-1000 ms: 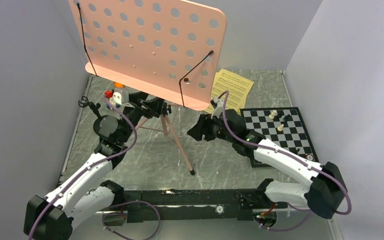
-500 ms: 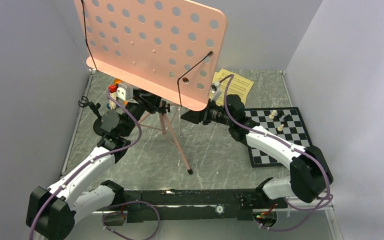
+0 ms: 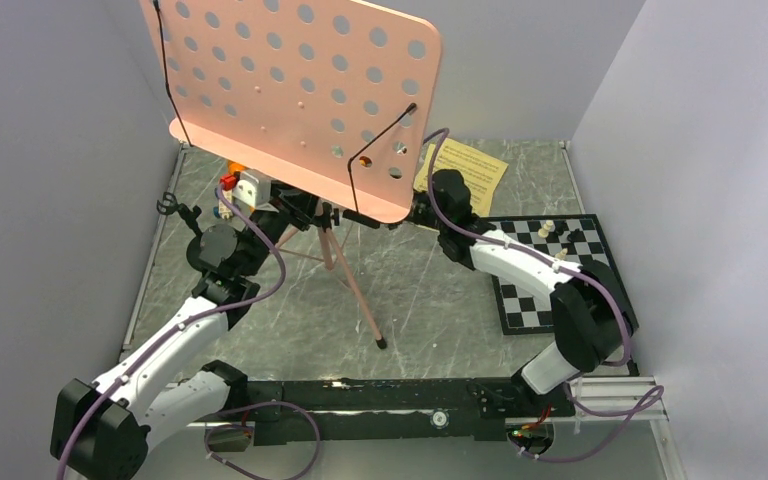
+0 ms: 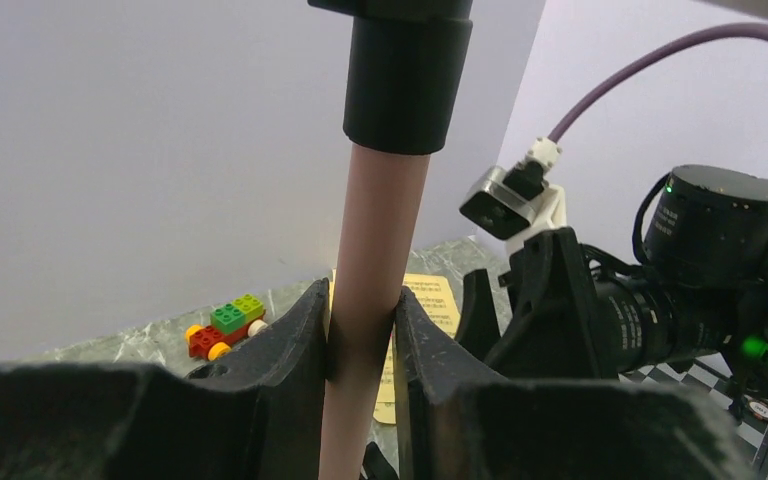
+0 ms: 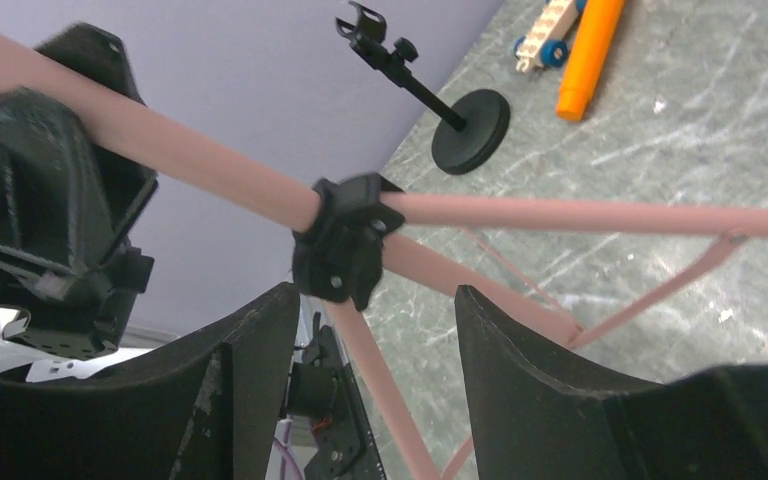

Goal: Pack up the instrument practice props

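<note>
The pink music stand [image 3: 290, 95] rises on its tripod legs [image 3: 357, 292] at mid-table. My left gripper [image 4: 360, 335] is shut on its pink pole [image 4: 372, 250], just under the black collar. From the right, my right gripper [image 5: 375, 300] stands open, its jaws either side of the black tripod hub [image 5: 345, 245] without touching it. Yellow sheet-music pages [image 3: 472, 166] lie behind the right arm. The black round-based mic stand [image 5: 463, 112] and the orange microphone [image 5: 585, 55] rest on the table at the far left.
A chessboard [image 3: 560, 270] with a few pieces lies at the right. A blue-and-white toy block [image 5: 550, 28] sits by the microphone, and a red-green block car [image 4: 225, 325] by the back wall. Grey walls close in on both sides.
My left gripper has closed onto the stand's pole. The right arm has reached left and forward, bringing its open jaws up to the tripod hub. The stand's desk shifted slightly left.
</note>
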Controlling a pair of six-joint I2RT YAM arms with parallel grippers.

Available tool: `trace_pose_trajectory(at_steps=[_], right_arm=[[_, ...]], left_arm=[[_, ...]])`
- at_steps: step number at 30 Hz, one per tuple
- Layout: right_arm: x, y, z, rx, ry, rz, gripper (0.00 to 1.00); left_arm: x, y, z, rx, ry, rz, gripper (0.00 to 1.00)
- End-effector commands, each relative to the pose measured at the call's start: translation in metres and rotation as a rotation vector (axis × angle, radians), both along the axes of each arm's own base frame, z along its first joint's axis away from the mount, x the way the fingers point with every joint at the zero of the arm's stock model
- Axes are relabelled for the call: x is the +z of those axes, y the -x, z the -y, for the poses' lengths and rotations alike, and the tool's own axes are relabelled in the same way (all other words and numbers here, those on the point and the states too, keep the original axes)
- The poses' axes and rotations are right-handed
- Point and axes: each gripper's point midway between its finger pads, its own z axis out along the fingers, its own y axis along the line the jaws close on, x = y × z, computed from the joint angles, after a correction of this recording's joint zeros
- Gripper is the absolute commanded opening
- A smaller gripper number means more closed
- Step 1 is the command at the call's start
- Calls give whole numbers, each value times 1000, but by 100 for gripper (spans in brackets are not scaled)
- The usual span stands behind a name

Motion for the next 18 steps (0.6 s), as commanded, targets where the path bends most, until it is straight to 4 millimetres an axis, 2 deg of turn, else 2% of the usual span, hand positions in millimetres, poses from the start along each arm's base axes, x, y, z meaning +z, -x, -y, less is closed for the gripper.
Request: trace_pose_trajectory(at_steps=[1, 7, 11, 18], right_arm=[[28, -5, -16, 46, -14, 115, 62], [12, -5, -35, 118, 38, 99, 50], [4, -4, -40, 124, 55, 98, 40], [3, -1, -41, 145, 62, 129, 6]], left_arm=[[-10, 3, -1, -10, 22, -43, 0], [-10, 5, -1, -12, 14, -49, 0], [-11, 7, -5, 1, 8, -50, 0], [-15, 8, -5, 2, 2, -65, 0]])
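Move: The black tripod hub of the music stand lies about 5 cm to the right gripper's left, 1 cm ahead and level with it. From that gripper, the pink upper pole at the left gripper's hold is some 7 cm left, level fore and aft and 10 cm up. The nearest tripod foot is roughly 18 cm back, 5 cm right and 25 cm down. From the left gripper the hub lies some 10 cm below, 1 cm ahead and 3 cm right. Bring the open right gripper about 4 cm left, in to the black hub under the stand's pole, rising 1.5 cm and dipping back level on the way while the hand swings some 5 degrees counter-clockwise. Slowing there, close its fingers nearly shut on the hub's near side. Keep the left gripper clamped on the upper pole above. ##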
